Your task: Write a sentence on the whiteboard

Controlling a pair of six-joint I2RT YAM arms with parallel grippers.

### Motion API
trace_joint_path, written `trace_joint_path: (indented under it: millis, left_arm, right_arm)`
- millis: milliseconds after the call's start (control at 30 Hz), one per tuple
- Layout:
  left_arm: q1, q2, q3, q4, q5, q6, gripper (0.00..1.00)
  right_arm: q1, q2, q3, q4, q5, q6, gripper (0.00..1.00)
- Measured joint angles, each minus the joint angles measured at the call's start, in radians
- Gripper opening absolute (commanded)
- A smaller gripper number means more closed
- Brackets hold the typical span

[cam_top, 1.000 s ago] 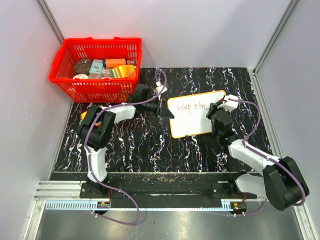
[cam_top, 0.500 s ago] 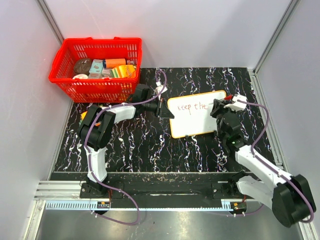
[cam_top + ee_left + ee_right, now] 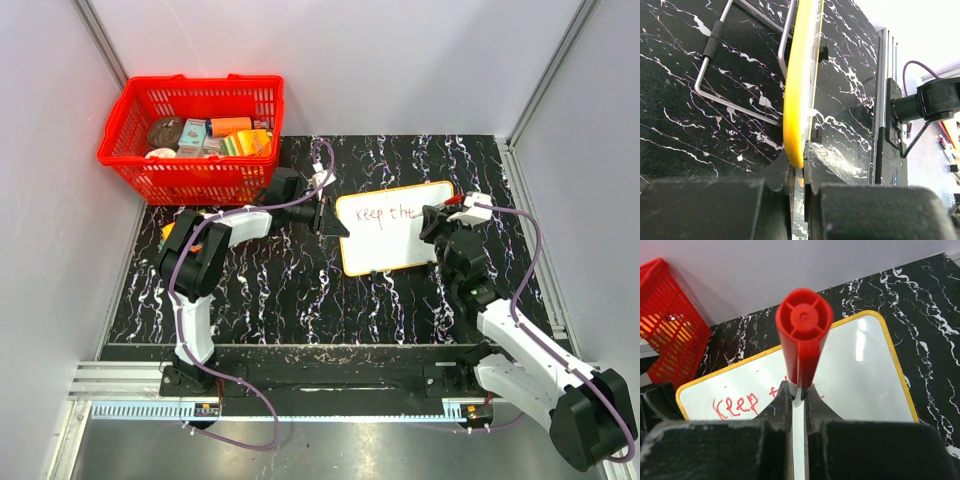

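Observation:
The whiteboard [image 3: 395, 240], white with an orange-yellow rim, stands tilted on the black marbled table. The sentence [image 3: 385, 214] reads "keep the" in thin red marker on its upper left. My left gripper [image 3: 335, 222] is shut on the board's left rim [image 3: 801, 100], seen edge-on between the fingertips [image 3: 827, 160]. At the board's right edge my right gripper [image 3: 447, 215] is shut on a red marker [image 3: 804, 335] with a white lower body. The marker's blunt end points toward the wrist camera and its tip is hidden. The written "keep" [image 3: 737, 406] shows left of the fingers.
A red basket [image 3: 190, 140] holding several packets stands at the back left of the table. A bent wire stand [image 3: 715, 65] lies behind the board. Grey walls close in the table at the left, back and right. An aluminium rail [image 3: 330, 375] runs along the near edge.
My right gripper with the marker has shifted right, from over the board's right part to its right edge, and the arm has drawn back. The left gripper is unchanged.

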Motion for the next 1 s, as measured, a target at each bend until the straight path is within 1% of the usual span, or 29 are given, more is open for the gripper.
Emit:
trace_joint_path:
  millis: [100, 333, 533, 700, 1000]
  left_arm:
    - [-0.001, 0.000, 0.000, 0.000, 0.000, 0.001, 0.00]
    - [-0.002, 0.000, 0.000, 0.000, -0.001, 0.002, 0.00]
    - [-0.002, 0.000, 0.000, 0.000, -0.001, 0.003, 0.00]
    - [-0.003, 0.000, 0.000, 0.001, -0.002, 0.003, 0.00]
    - [-0.003, 0.000, 0.000, 0.001, -0.002, 0.003, 0.00]
  right_arm:
    - [0.023, -0.012, 0.000, -0.017, 0.002, -0.007, 0.00]
    - [0.134, -0.032, 0.000, -0.035, 0.036, -0.063, 0.00]
    - [0.141, -0.041, 0.000, -0.035, 0.042, -0.095, 0.00]
    - [0.148, -0.063, 0.000, -0.033, 0.010, -0.126, 0.00]
    - [0.209, -0.042, -0.013, -0.011, 0.008, -0.161, 0.00]
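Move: The right hand holds the red-capped marker clear of the whiteboard. The blank space under "keep" lies about 13 cm to its left, 5 cm back and roughly 15 cm below. "The" is some 5 cm left and 2 cm ahead of that hand, with "keep" about 13 cm left and 1 cm ahead, both around 12 cm below. From the left hand, at the board's left edge, the blank space is about 8 cm right and 3 cm back, nearly level. Leftward and somewhat back, the right hand carries the still-gripped marker about 6 cm across from the end of "the" towards the blank lower part of the board, staying nearly level with a brief pause and a slight rise and dip. The wrist swings counter-clockwise some 10 degrees and rolls its left side down about as much. The left hand keeps its pinch on the board's left edge. ##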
